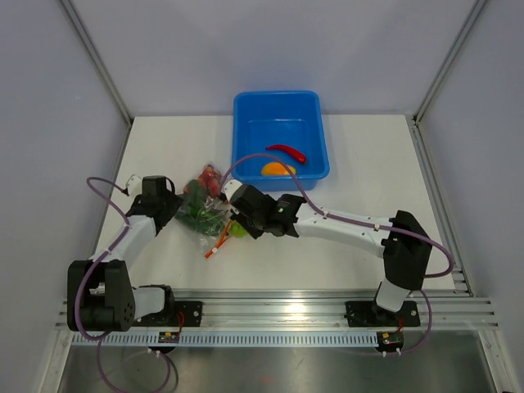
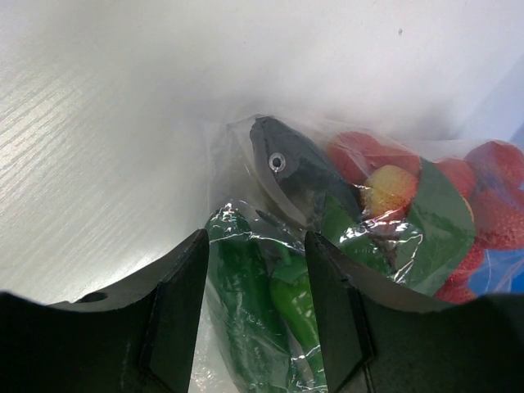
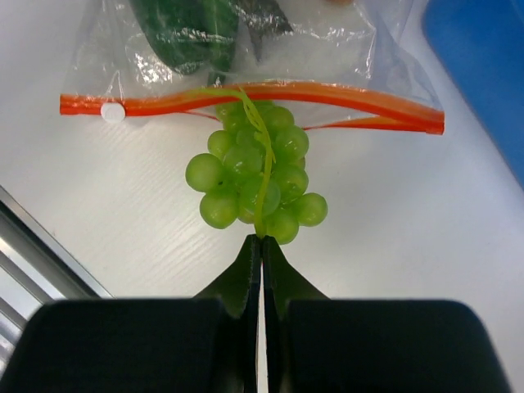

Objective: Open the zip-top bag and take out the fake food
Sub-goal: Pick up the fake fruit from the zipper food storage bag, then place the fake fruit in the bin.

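The clear zip-top bag [image 1: 199,219] lies left of table centre, and its orange-red zip strip [image 3: 352,100] gapes open in the middle. A bunch of green grapes [image 3: 254,176] sticks half out of that mouth; my right gripper [image 3: 262,239] is shut on its thin stem. My left gripper [image 2: 255,246] clamps the bag's far end, with green vegetables [image 2: 246,303] inside the plastic between its jaws. Also inside are a dark silvery fish [image 2: 286,168] and red and yellow balls [image 2: 393,184]. A red chili [image 1: 286,151] and an orange-yellow pepper [image 1: 277,169] lie in the blue tub [image 1: 281,106].
The blue tub stands at the back centre, just beyond the bag, and its corner [image 3: 483,57] shows in the right wrist view. A metal rail [image 1: 278,307] runs along the table's near edge, by the arm bases.
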`<state>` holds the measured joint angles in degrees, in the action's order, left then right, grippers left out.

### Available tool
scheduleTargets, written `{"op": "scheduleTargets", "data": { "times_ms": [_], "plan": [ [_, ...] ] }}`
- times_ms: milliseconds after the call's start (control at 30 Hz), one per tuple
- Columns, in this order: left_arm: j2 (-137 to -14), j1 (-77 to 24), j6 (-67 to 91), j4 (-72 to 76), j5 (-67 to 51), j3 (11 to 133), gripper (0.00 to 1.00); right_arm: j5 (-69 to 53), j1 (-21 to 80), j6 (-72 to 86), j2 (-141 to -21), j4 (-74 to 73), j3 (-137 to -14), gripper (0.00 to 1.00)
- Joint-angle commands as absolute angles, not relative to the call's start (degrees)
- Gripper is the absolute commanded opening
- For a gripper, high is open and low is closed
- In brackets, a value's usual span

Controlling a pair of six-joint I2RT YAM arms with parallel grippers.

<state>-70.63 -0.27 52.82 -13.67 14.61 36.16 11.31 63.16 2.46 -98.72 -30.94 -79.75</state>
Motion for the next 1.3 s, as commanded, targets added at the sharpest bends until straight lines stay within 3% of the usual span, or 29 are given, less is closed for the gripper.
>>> {"op": "scheduleTargets", "data": {
  "times_ms": [0, 500, 733, 900, 1267],
  "plan": [
    [-70.8, 0.0, 52.8, -11.4, 15.6, 36.9, 0.53, 9.3, 62.5, 2.7, -95.4, -36.3, -81.6, 0.00],
    [-70.9, 0.0, 52.2, -11.6, 14.8, 37.1, 0.53, 17.0, 61.7, 2.5, -79.8, -23.2, -72.0, 0.00],
    [-70.8, 0.0, 52.1, -11.8, 14.3, 37.1, 0.53, 23.7, 60.3, 0.7, -75.8, -20.8, -73.8, 0.00],
    [-70.7, 0.0, 52.0, -11.7, 14.2, 37.1, 0.53, 32.1, 59.0, -2.1, -77.0, -16.0, -75.7, 0.00],
    [-70.8, 0.0, 51.9, -11.9, 13.6, 37.4, 0.53, 28.3, 47.7, -2.0, -86.4, -13.8, -85.6, 0.00]
  ]
}}
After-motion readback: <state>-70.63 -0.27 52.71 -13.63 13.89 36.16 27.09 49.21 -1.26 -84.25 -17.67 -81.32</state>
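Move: The right hand holds the grapes by the stem at the bag's zip mouth. From it, the middle of the blue bin lies about 30 cm ahead, 12 cm to the right and 9 cm lower. In the bin, the orange pepper is some 21 cm ahead and 11 cm right, the red chili 26 cm ahead and 14 cm right. The bag's middle is about 9 cm ahead and 11 cm left. From the left hand, the bin's middle is roughly 22 cm ahead and 28 cm right. Rightward at first and barely back, then up about 17 cm and, late on, quickly forward some 12 cm, the right hand carries the grapes from the bag mouth towards the blue bin, about 9 cm to the right in all. Its shut fingers keep pinching the stem while the wrist turns clockwise about 25 degrees and tips the fingertips forward and up. ##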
